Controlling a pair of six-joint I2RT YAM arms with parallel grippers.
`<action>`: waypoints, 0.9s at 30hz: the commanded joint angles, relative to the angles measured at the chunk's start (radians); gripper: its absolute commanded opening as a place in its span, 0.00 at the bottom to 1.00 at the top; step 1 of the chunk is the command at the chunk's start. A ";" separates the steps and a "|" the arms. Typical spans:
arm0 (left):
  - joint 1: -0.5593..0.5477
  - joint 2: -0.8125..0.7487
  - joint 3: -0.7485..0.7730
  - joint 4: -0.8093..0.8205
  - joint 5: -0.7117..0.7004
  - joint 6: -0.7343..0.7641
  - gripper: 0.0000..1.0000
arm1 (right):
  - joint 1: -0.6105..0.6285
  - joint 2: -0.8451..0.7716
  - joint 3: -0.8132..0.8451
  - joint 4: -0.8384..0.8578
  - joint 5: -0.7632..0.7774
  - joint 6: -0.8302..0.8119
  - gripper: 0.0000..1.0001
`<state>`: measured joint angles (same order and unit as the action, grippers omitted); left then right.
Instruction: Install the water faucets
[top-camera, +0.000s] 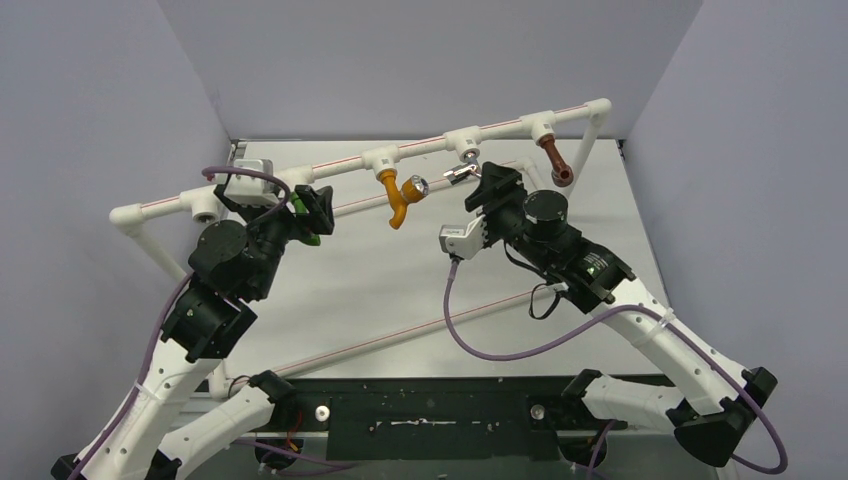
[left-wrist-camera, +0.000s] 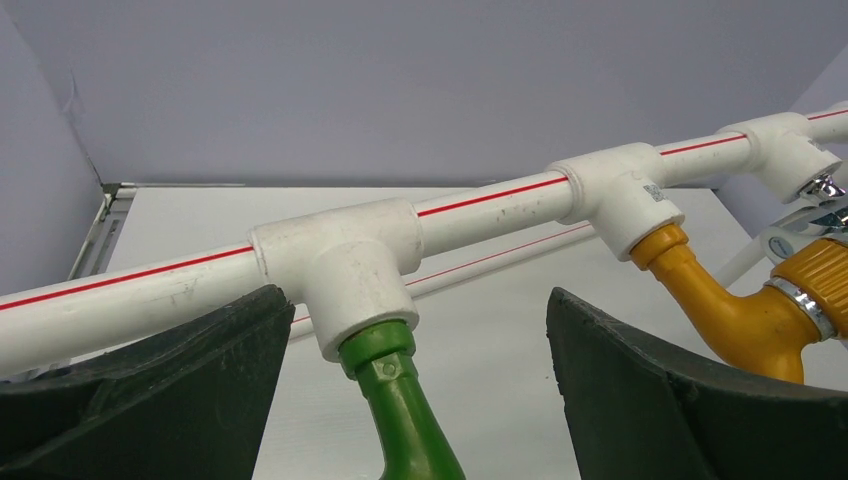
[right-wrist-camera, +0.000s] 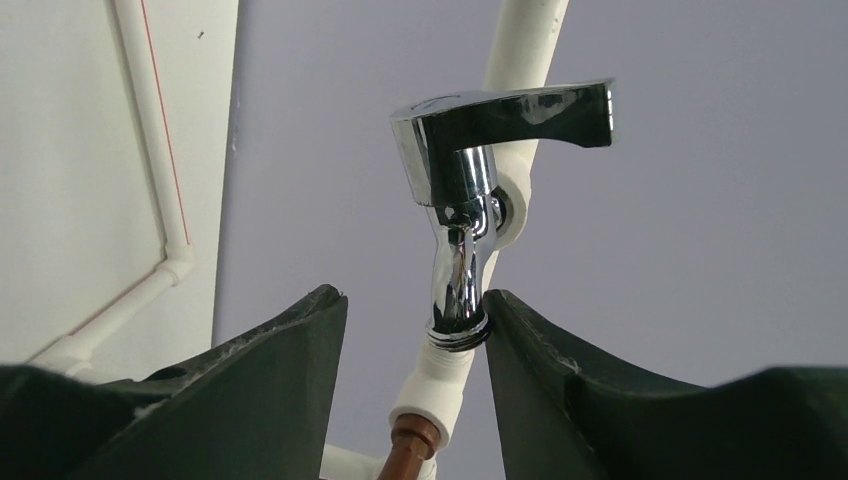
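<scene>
Four water faucets hang from tee fittings on the white pipe (top-camera: 430, 145). My left gripper (top-camera: 312, 215) is open wide, one finger on each side of the green faucet (left-wrist-camera: 405, 410) without touching it. That faucet sits screwed into its tee (left-wrist-camera: 345, 270). The orange faucet (top-camera: 398, 200) hangs from the tee to its right. The chrome faucet (right-wrist-camera: 460, 200) hangs from its tee, its lever on the left. My right gripper (right-wrist-camera: 415, 300) is open around its spout end. The right finger (right-wrist-camera: 560, 380) touches the spout; the left finger stands apart. The brown faucet (top-camera: 555, 160) hangs at the far right.
The pipe frame (top-camera: 150, 235) runs down both sides and a lower pipe (top-camera: 400, 335) crosses the white table diagonally. Grey walls close in on the left, back and right. A purple cable (top-camera: 480, 345) loops from the right wrist.
</scene>
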<state>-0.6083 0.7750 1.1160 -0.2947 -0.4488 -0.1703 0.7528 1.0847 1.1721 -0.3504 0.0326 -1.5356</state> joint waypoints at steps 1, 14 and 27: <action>-0.011 -0.011 0.001 0.035 -0.009 0.021 0.97 | -0.016 0.020 -0.014 0.163 -0.025 -0.059 0.51; -0.025 -0.023 -0.010 0.044 -0.027 0.031 0.97 | -0.018 0.073 -0.037 0.280 -0.057 -0.080 0.46; -0.036 -0.031 -0.013 0.047 -0.032 0.032 0.97 | -0.024 0.124 -0.090 0.470 -0.040 -0.032 0.14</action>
<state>-0.6334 0.7620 1.1019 -0.2893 -0.4690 -0.1486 0.7334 1.1839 1.1057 -0.0376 -0.0135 -1.6165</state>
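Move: The chrome faucet, already in its white socket, lies about 4 cm ahead of the right gripper, 4 cm to its left and 1 cm above it. Its tee sits some 4 cm beyond the faucet and 2 cm higher. From the right gripper, the orange faucet is about 13 cm left and 1 cm back, and the brown faucet is 9 cm right and 5 cm ahead. From the left gripper, the chrome faucet is roughly 20 cm right, 8 cm ahead and 3 cm lower. Bring the half-open right gripper about 4 cm diagonally forward and left to the chrome faucet, rising barely a centimetre and tipping the fingertips up some 10 degrees as you go. Slide one finger to either side of the body below the lever head and close until both tips pinch it. ##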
